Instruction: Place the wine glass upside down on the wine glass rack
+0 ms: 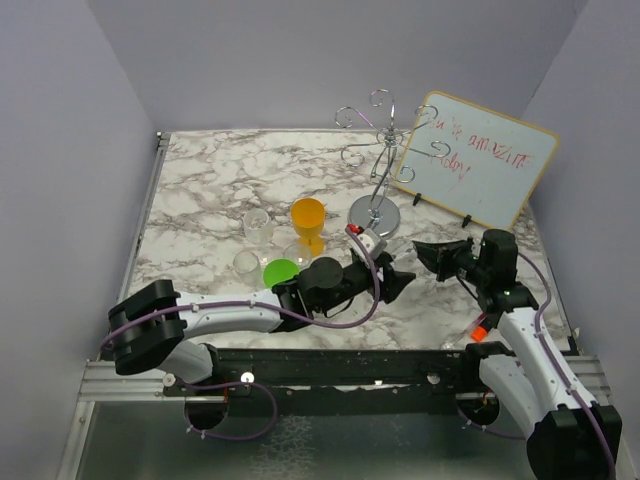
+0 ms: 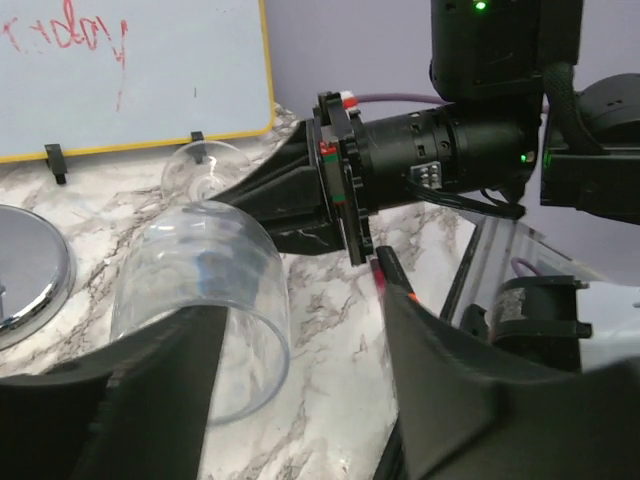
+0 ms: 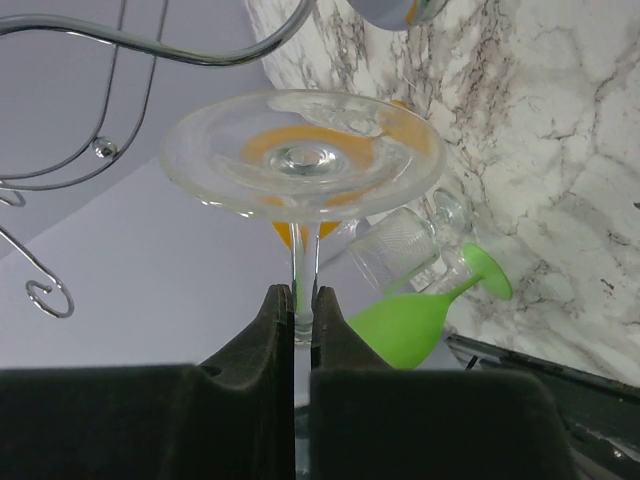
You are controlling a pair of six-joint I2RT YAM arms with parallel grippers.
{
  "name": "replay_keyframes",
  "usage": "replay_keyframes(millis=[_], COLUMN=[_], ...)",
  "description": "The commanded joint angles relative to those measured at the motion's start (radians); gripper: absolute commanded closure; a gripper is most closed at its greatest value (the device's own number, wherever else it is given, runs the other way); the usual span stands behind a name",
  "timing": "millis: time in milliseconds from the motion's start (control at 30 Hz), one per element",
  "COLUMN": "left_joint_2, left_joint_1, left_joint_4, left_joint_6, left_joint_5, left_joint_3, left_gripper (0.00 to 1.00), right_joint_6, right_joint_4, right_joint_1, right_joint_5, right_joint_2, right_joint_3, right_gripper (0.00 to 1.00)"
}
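Observation:
My right gripper (image 3: pixel 303 300) is shut on the stem of a clear wine glass (image 3: pixel 300 152), whose round foot faces the wrist camera. In the left wrist view the glass (image 2: pixel 205 290) is held well above the table, bowl toward the camera, with the right gripper (image 2: pixel 262 195) clamped between bowl and foot. My left gripper (image 2: pixel 300 335) is open, and its left finger (image 2: pixel 150 390) is beside the bowl. In the top view both grippers, left (image 1: pixel 398 283) and right (image 1: pixel 432 250), meet in front of the chrome wine glass rack (image 1: pixel 378 205). The rack's curled arms (image 3: pixel 100 45) show above the foot.
A white board with red writing (image 1: pixel 480 165) leans at the back right, just behind the rack. An orange glass (image 1: pixel 308 222), a green glass (image 1: pixel 280 271) and two clear glasses (image 1: pixel 258 224) stand or lie left of the grippers. Grey walls enclose the marble table (image 1: pixel 210 185).

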Motion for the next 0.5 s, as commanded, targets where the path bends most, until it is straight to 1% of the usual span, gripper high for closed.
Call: replay_keyframes(millis=[0, 67, 133, 267, 400, 467], left_joint_2=[-0.135, -0.196, -0.254, -0.335, -0.349, -0.354], left_joint_1=[-0.008, -0.008, -0.007, -0.008, -0.008, -0.008], left_joint_4=[-0.006, -0.072, -0.15, -0.373, -0.636, -0.717], left_joint_6=[-0.099, -0.141, -0.181, -0.205, -0.209, -0.204], left_joint_5=[0.001, 0.012, -0.01, -0.079, -0.172, -0.197], left_joint_3=[-0.023, -0.023, -0.023, 0.022, 0.136, 0.174], left_gripper=[0.28, 0.22, 0.18, 0.12, 0.05, 0.03], right_joint_6=[-0.131, -0.178, -0.242, -0.504, -0.766, -0.859], right_joint_4=[0.05, 0.101, 0.114, 0.125, 0.152, 0.192], right_joint_1=[0.004, 0.004, 0.004, 0.004, 0.004, 0.004], right_joint_5=[0.052, 0.066, 0.088, 0.151, 0.178, 0.176], right_joint_2=[0.0, -0.003, -0.001, 0.004, -0.024, -0.056], right_joint_3=[0.039, 0.034, 0.046, 0.111, 0.16, 0.158], right_gripper=[0.99, 0.99, 0.99, 0.99, 0.99, 0.99])
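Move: The right hand already holds the wine glass by its stem, bowl hanging down. From that hand the middle of the rack is about 16 cm ahead and 7 cm to the left, roughly level with it. The whiteboard stands some 21 cm ahead and 16 cm right, the orange glass 12 cm ahead and 23 cm left, lower down. From the left hand, the held glass's middle is about 6 cm ahead and 4 cm right. The left fingers, already half open around the rim of the bowl, come free of it and spread almost fully as that hand pulls away, some 8 cm up and 6 cm left. The right hand keeps its pinch on the stem and lifts it about 4 cm, speeding up while easing forward towards the rack and slightly right. Its wrist rolls left side down and tips the fingers up, nearly 40 degrees in all. ##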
